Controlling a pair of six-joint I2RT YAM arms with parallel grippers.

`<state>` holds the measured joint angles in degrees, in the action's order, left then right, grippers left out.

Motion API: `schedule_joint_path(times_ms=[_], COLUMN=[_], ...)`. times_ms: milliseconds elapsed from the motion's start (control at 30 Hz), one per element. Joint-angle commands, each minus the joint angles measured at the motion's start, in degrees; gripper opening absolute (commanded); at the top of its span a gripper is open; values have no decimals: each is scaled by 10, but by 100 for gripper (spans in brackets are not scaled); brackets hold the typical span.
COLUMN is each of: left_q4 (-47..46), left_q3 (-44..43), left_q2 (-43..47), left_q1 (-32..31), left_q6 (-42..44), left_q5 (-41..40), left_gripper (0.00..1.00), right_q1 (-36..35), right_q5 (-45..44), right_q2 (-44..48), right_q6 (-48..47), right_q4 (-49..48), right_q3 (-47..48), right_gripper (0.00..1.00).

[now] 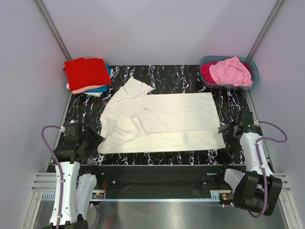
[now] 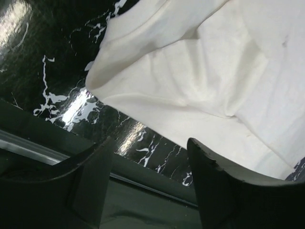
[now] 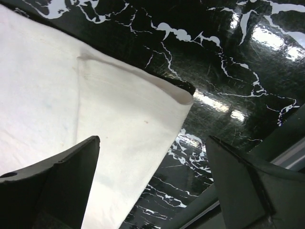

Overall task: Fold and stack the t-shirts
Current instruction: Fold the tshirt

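A large cream t-shirt (image 1: 162, 121) lies spread on the black marbled table, its left part folded over. It also shows in the left wrist view (image 2: 214, 62) and the right wrist view (image 3: 71, 109). A stack of folded shirts (image 1: 87, 75), red on top with salmon and blue under it, sits at the back left. A pink shirt (image 1: 231, 71) and a magenta one (image 1: 208, 71) lie in the tub. My left gripper (image 1: 94, 142) (image 2: 150, 164) is open and empty at the shirt's near left corner. My right gripper (image 1: 228, 132) (image 3: 152, 164) is open and empty at its near right corner.
A grey-blue plastic tub (image 1: 253, 71) stands at the back right. Grey walls close in the sides and back. A black rail (image 1: 157, 174) runs along the table's near edge, with the arm bases in front of it.
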<state>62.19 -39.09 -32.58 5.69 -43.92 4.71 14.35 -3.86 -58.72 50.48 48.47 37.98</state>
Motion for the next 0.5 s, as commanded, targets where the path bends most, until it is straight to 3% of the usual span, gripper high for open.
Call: schedule_joint_path(times_ms=[0, 67, 233, 433, 467], left_q4=[-34, -77, -195, -266, -269], left_q3=[-74, -101, -200, -406, -472], left_q2=[-20, -51, -229, -479, -545], left_q1=[1, 1, -1, -23, -33], left_q6=[43, 77, 145, 188, 200], left_q5=[26, 60, 75, 87, 92], left_gripper=[71, 72, 71, 70, 70], right_q1=[4, 4, 4, -11, -16], right_q5=[32, 85, 163, 280, 284], right_q2=[33, 44, 84, 131, 144], right_q6=[2, -15, -62, -71, -60], right_q4=[-8, -33, -116, -205, -216], right_q3=[18, 31, 39, 12, 4], right_gripper=[100, 100, 100, 100, 100])
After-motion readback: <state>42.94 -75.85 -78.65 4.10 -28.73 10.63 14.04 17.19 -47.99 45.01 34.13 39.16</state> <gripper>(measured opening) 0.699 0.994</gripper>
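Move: The t-shirt's far sleeve lies about 29 cm ahead of the left hand, 15 cm right and 12 cm below; the folded-in near sleeve is 10 cm ahead and 11 cm right, and the stack of folded clothes 31 cm ahead, 7 cm left. From the right hand, the shirt's far right corner is roughly 23 cm ahead, 5 cm left and 6 cm down, with the laundry bin beyond it, 30 cm ahead and 3 cm right. Swing the left gripper quickly forward some 21 cm and up about 10 cm, past the shirt's left end towards the far sleeve, turning clockwise and tipping the fingers up slightly. Meanwhile lift the right gripper about 9 cm, carrying it forward and left over the shirt and tilting its fingers up towards the front by some 30 degrees. Keep both grippers open and clear of the cloth. ##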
